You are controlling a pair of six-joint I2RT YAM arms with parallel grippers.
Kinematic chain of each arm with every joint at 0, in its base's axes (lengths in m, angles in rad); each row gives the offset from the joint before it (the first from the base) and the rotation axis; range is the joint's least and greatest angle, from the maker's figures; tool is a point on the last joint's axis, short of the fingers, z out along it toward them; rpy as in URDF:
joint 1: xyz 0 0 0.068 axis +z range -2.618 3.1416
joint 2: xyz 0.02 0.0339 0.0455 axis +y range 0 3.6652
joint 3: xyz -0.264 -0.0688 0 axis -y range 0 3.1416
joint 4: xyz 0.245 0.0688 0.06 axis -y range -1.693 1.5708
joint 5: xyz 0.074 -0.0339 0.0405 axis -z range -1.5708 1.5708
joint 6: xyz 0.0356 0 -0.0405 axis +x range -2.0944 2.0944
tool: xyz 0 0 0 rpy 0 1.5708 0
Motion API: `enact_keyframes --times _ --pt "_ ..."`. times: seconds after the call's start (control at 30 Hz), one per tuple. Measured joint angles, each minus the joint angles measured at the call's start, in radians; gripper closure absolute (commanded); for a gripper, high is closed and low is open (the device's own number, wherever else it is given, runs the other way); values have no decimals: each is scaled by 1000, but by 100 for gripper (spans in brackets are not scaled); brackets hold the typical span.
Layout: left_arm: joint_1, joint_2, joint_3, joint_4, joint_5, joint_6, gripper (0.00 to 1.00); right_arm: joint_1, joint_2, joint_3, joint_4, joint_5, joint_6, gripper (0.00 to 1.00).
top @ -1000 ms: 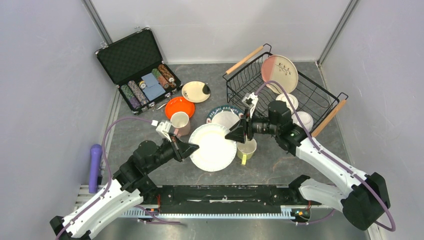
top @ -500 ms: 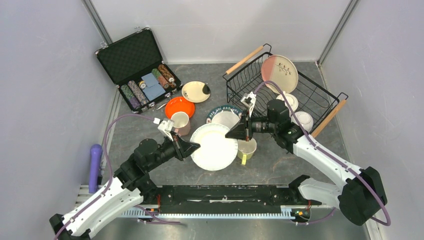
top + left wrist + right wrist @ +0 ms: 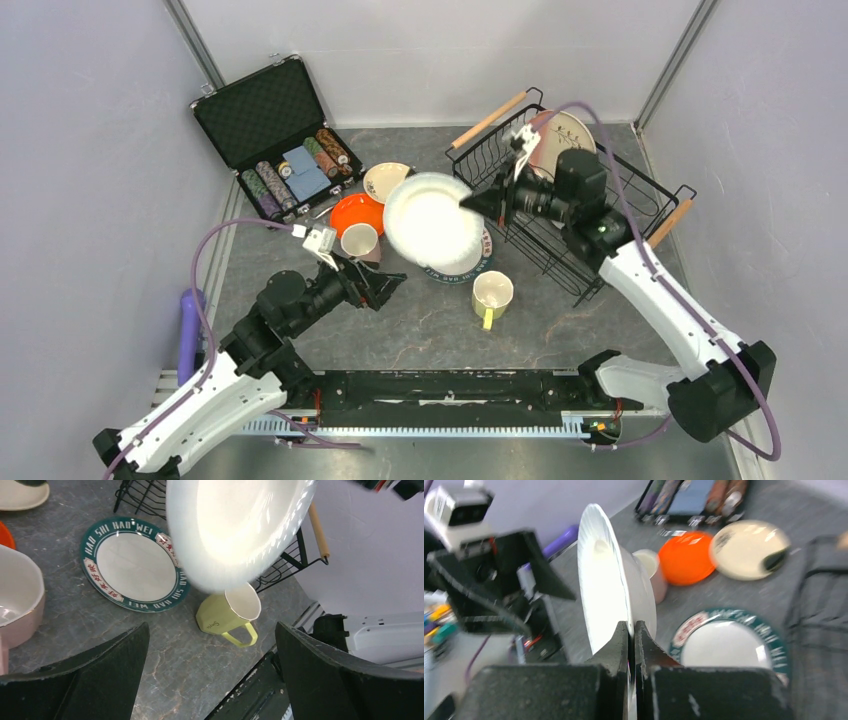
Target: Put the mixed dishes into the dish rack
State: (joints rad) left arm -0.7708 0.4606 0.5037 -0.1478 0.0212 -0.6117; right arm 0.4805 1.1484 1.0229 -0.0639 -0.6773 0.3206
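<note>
My right gripper [image 3: 468, 204] is shut on the rim of a white plate [image 3: 432, 220] and holds it tilted in the air, just left of the black wire dish rack [image 3: 632, 190]. Its fingers pinch the white plate [image 3: 606, 580] edge-on in the right wrist view. My left gripper [image 3: 392, 288] stands open and holds nothing, below the white plate [image 3: 235, 525]. On the table lie a teal-rimmed plate [image 3: 130, 565], a yellow-green mug [image 3: 492, 295], a pink mug [image 3: 358, 240], an orange plate [image 3: 350, 212] and a cream black-spotted plate [image 3: 383, 180]. A pink-cream plate [image 3: 572, 128] leans in the rack, partly behind the arm.
An open black case [image 3: 275, 135] with striped chips and a blue box sits at the back left. A purple object [image 3: 188, 320] lies by the left wall. The rack's wooden handles [image 3: 488, 120] stick out at its ends.
My left gripper let go of the white plate and opened. My right gripper closed on the plate's rim, lifted it higher and carried it back toward the rack.
</note>
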Motion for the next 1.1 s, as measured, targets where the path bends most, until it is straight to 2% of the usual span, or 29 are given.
enact_keyframes --times 0.2,0.3,0.5,0.7,1.1 --pt "0 -5 21 -45 -32 41 0 -44 69 305 -168 288 -243 100" --pt "0 12 22 -45 -29 54 0 -122 86 338 -181 390 -341 100" --pt "0 93 21 -14 0 69 0 -332 195 337 -179 480 -456 100" --pt "0 230 21 56 61 80 0 -364 319 318 -150 483 -581 100" --pt "0 389 19 225 168 80 0 -433 430 286 -53 442 -743 100"
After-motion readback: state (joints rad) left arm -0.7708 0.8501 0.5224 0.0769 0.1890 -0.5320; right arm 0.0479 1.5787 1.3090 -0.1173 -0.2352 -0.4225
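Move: The right hand already grips the white plate; its rack place, beside the standing pink-and-cream plate, lies about 21 cm ahead, 18 right and 13 below. That plate is some 26 ahead, 21 right; the white pot 14 ahead, 26 right. From the open left hand, the green-rimmed plate lies roughly 14 cm ahead, 15 right, 22 below; the yellow mug is level, 23 right, and the pink mug 12 ahead, 7 left. Right hand arcs the held white plate some 30 cm forward-right into the rack, fingers tipping down; left shifts right, down. ##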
